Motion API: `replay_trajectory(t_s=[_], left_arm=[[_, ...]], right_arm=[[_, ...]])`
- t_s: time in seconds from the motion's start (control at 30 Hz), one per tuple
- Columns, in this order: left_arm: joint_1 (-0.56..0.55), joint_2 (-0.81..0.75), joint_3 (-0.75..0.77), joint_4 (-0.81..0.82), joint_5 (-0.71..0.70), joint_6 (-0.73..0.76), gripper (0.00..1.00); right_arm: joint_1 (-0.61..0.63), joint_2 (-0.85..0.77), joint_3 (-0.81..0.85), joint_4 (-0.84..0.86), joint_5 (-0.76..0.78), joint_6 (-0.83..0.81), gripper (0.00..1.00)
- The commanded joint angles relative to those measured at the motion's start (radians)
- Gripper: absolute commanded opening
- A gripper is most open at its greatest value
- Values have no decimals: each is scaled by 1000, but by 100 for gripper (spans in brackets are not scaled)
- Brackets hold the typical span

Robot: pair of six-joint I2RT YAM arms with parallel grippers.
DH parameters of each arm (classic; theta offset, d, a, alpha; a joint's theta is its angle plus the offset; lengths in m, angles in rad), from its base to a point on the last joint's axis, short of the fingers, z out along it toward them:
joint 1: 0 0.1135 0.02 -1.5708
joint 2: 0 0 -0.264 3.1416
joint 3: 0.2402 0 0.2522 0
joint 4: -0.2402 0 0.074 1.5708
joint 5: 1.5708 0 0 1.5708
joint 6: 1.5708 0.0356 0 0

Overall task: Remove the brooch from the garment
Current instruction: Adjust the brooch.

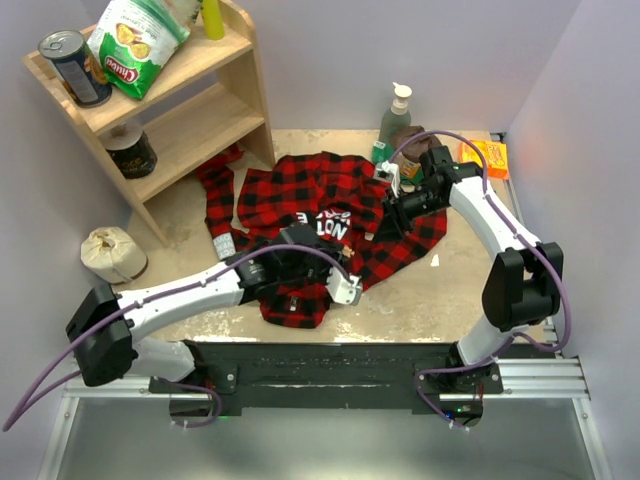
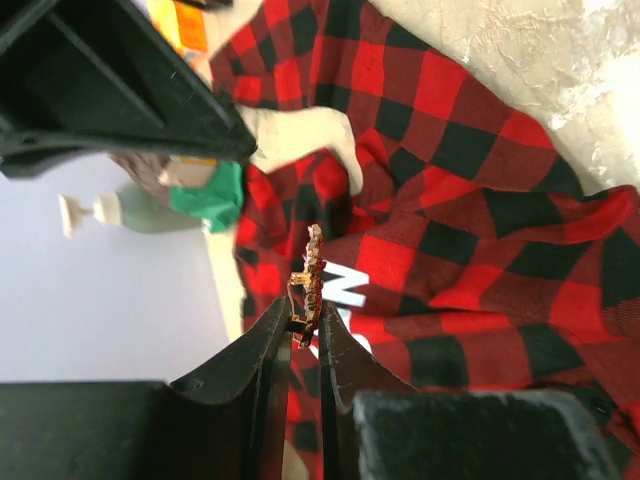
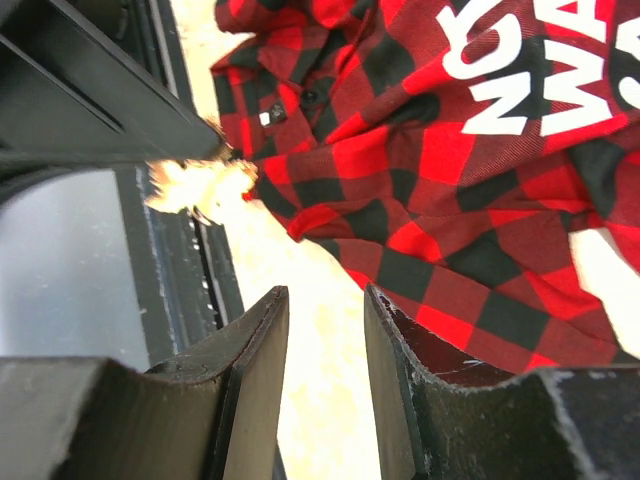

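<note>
The garment [image 1: 320, 190] is a red-and-black plaid shirt spread over the middle of the table, its white block letters facing up. My left gripper [image 1: 343, 288] hovers over the shirt's near part. In the left wrist view its jaws [image 2: 305, 322] are shut on the brooch [image 2: 310, 275], a small gold-tan ornament standing up from the fingertips, with the shirt [image 2: 480, 200] behind it. Whether the brooch still touches the cloth cannot be told. My right gripper [image 1: 388, 222] sits at the shirt's right side, open [image 3: 325, 298] and holding nothing, above bare table next to the plaid [image 3: 430, 170].
A wooden shelf [image 1: 215, 110] at the back left holds a can [image 1: 75, 65] and a chip bag [image 1: 135, 40]. A soap bottle [image 1: 396, 115] and an orange packet [image 1: 487, 157] stand at the back right. A brown cloth lump [image 1: 112, 252] lies at the back right.
</note>
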Motion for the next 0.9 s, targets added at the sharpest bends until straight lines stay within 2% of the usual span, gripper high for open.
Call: replay_trajectory(t_s=[0.0, 0.13, 0.23, 0.33, 0.5, 0.6, 0.7, 0.77, 0.8, 0.87], left_arm=[[-8, 24, 155, -250, -50, -239, 0], [-8, 73, 305, -443, -54, -387, 0], [-8, 95, 359, -515, -32, -458, 0], [-6, 109, 373, -539, -15, -504, 0], [-5, 63, 312, -529, 51, -514, 0], [0, 28, 293, -542, 38, -497, 0], [20, 9, 307, -557, 60, -498, 0], [34, 18, 313, -566, 79, -506, 0], [35, 23, 315, -572, 90, -512, 0], [37, 35, 310, -572, 94, -518, 0]], right_arm=[[3, -31, 0, 4, 28, -27, 40], [3, -39, -6, -2, 27, -51, 40], [4, -57, -14, -2, 30, -62, 41], [4, -101, -31, 32, 65, -33, 43], [4, -224, -129, 213, 143, 57, 46], [4, -316, -183, 297, 189, 117, 54], [4, -414, -244, 377, 216, 146, 68], [4, -483, -276, 446, 257, 168, 91], [3, -503, -299, 466, 266, 183, 99], [3, -531, -321, 522, 291, 221, 99]])
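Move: The brooch is already off the garment, pinched in the left fingertips, its middle only about 1 cm ahead, right of and below that hand. From the open, empty right hand it is about 7 cm left and 3 cm back, nearly level. The white lettering lies roughly 7 cm ahead of the left hand, 3 cm left and 12 cm below; the hem label some 10 cm back and 12 cm left, equally low. The brooch stays pinched in the left fingers, lifted about 2 cm at first, then carried back and left some 3.5 cm each way while sinking to its starting height, the wrist rolling with its forward side dipping. The right hand waits nearby, then rises about 5 cm and draws away to the right, rolling its forward side up some 25 degrees and spreading its empty fingers nearly fully. ##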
